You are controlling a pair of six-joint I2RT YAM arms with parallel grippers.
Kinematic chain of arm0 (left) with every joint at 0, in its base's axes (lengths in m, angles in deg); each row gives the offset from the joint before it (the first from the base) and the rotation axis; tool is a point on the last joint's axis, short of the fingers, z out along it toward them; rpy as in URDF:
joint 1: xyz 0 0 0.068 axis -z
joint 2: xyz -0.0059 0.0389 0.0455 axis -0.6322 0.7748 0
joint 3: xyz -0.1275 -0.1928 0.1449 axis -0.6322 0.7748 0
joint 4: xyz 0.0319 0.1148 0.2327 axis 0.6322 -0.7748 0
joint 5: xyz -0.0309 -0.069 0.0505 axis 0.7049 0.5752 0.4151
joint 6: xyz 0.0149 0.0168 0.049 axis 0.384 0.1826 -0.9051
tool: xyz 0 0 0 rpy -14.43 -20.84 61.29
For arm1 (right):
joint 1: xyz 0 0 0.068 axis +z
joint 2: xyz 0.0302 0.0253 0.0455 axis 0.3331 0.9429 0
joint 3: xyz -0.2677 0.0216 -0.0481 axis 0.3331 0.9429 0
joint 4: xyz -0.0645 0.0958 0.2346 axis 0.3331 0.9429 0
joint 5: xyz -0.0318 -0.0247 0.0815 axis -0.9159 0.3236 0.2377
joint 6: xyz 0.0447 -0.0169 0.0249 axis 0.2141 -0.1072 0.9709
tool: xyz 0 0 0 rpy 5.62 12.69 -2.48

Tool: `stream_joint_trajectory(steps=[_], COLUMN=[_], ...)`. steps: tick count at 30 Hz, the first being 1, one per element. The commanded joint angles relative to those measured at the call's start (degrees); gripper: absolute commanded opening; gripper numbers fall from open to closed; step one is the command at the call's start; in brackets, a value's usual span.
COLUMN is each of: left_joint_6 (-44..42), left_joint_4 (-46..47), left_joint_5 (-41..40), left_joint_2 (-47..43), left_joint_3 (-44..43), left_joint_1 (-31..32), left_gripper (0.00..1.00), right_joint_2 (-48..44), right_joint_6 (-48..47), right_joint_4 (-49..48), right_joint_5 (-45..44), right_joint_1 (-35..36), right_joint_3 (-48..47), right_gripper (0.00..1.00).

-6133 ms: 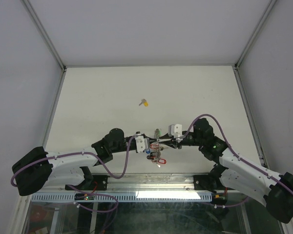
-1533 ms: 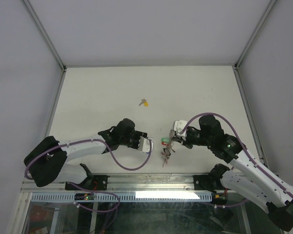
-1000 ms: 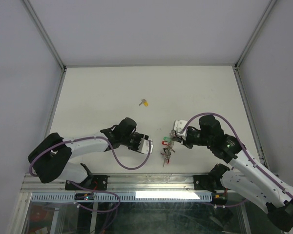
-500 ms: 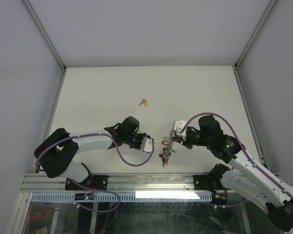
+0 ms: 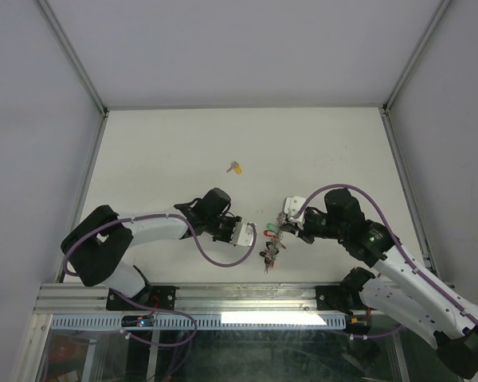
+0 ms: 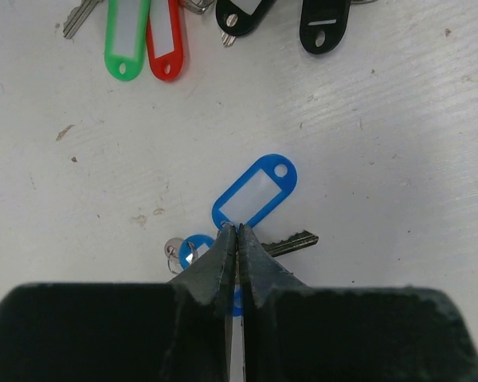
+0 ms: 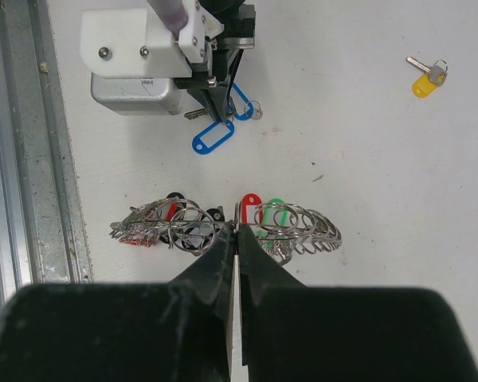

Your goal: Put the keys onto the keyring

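A key with a blue tag lies on the white table, its blade pointing right. My left gripper is shut on the small ring at the tag's lower end. In the right wrist view that same blue tag shows under the left gripper. The keyring, a silver ring fringed with small rings, keys and red, green and black tags, hangs edge-on just above the table with my right gripper shut on its wire. From above, the keyring sits between the left gripper and the right gripper. A yellow-tagged key lies alone farther back.
The keyring's green tag, red tag and black tags hang along the top of the left wrist view. A metal frame rail runs along the table's near edge. Grey walls enclose the white table.
The left arm has come down to the table, and its jaws have shut on the blue-tagged key. The right gripper and the keyring have moved a little to the right.
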Motion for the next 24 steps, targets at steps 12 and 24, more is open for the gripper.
stream_joint_trajectory(steps=[12, 24], left_joint_6=[8.2, 13.7], left_joint_4=[8.0, 6.6], left_joint_5=[6.5, 17.1], left_joint_2=[-10.2, -10.8], left_joint_3=[1.1, 0.7], left_joint_1=[-3.4, -4.8], left_gripper=[0.0, 0.0], right_joint_2=[-2.1, -1.5], right_joint_6=[0.7, 0.0], right_joint_4=[-4.6, -4.8], right_joint_5=[0.3, -0.5], right_joint_1=[-0.2, -0.2], right_joint_3=[-0.6, -0.6], right_gripper=[0.0, 0.0])
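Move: The left fingertips are already shut just above the table at the blue keys. The near blue tag's middle is about 2 cm to their right and 1 cm back, the far blue tag about 2 cm forward and 2 cm left, both about 1 cm down. The keyring hangs some 11 cm to the left hand's right, 3 cm back and 9 cm up. From the right hand, which holds the keyring, the near blue tag is about 3 cm forward, 10 cm left and 16 cm down. Up from the table by about 6 cm goes the left hand, its fingers staying shut; it swings some 2 cm forward as it climbs, then draws most of that back while keeping its height. The wrist tilts about 15 degrees, so that the fingers point flatter towards the right, at the keyring side. The right hand stays in place and keeps its pinch on the keyring. ##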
